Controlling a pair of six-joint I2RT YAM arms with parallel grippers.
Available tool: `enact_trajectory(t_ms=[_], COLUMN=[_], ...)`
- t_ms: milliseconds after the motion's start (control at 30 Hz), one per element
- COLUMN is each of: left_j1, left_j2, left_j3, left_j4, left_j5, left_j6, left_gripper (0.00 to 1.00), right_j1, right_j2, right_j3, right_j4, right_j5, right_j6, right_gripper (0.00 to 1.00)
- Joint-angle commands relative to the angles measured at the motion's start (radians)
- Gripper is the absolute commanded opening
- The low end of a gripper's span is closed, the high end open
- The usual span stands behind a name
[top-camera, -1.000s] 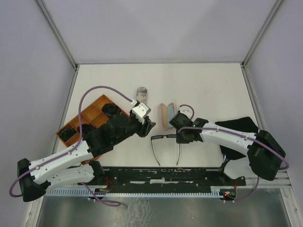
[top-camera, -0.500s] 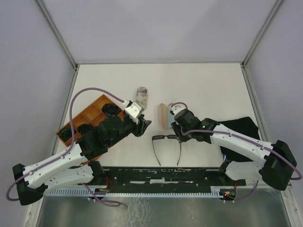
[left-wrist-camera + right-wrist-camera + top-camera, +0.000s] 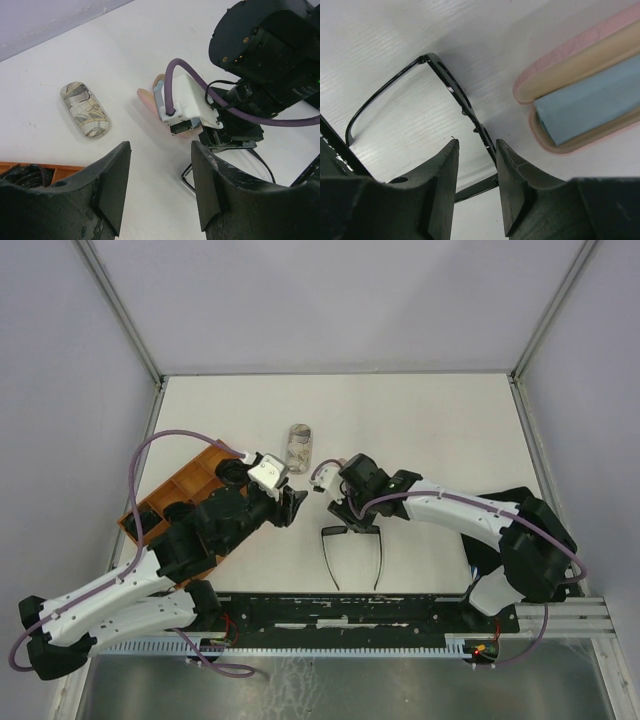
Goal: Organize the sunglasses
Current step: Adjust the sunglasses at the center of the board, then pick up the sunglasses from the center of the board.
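The thin black-framed sunglasses lie open on the white table, arms pointing toward the near edge. My right gripper hangs right over their front bar. In the right wrist view its jaws are narrowly open, and the frame runs between them, close to the right finger. My left gripper is open and empty just left of the glasses, whose corner shows in its view. Black bundles sit in the orange tray.
A patterned case lies behind the grippers. The open pink case holding a light-blue cloth sits beside the glasses, mostly hidden under the right arm from above. A black cloth lies at the right.
My right gripper has swung left and turned, now over the glasses' front. My left gripper has drawn back a little to the left. The glasses have stayed put.
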Motion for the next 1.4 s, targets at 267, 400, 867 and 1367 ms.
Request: enact_trajectory(t_ms=[267, 400, 867, 1367], left_j1=[0.007, 0.006, 0.006, 0.006], left_j2=[-0.116, -0.166, -0.159, -0.151], left_j3=[-0.022, -0.046, -0.049, -0.052], left_j4=[0.049, 0.079, 0.085, 0.093], left_j5=[-0.139, -0.15, -0.151, -0.152], left_j6=[-0.045, -0.038, -0.03, -0.035], left_gripper=[0.6, 0.61, 0.61, 0.61], right_j1=[-0.052, -0.057, -0.06, -0.06], right_j2=[0.155, 0.182, 0.252, 0.235], right_j3=[0.162, 0.17, 0.205, 0.188], right_j4=[-0.068, -0.078, -0.115, -0.107], right_j5=[-0.126, -0.132, -0.186, -0.217], right_j6=[-0.19, -0.2, -0.21, -0.158], right_gripper=[0.39, 0.39, 0.35, 0.18])
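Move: The bridge of the sunglasses is about 3 cm left and 1 cm ahead of the right gripper, roughly 4 cm below it. Beyond the bridge lies the open pink case with the blue cloth, some 12 cm ahead of the gripper and 2 cm to its left; the patterned case is about 24 cm ahead and 17 cm left. From the empty left gripper, the bridge is about 11 cm right, 2 cm ahead and far below, around 23 cm. Ease the right gripper forward about 2 cm and slightly left, then sink it nearly 4 cm onto the sunglasses' front, drawing back about 1 cm, turning some 10 degrees counter-clockwise and closing the half-open fingers to pinch the bar just right of the bridge. Bring the left gripper, empty and open, about 4 cm left and 2 cm up, away from the sunglasses. ##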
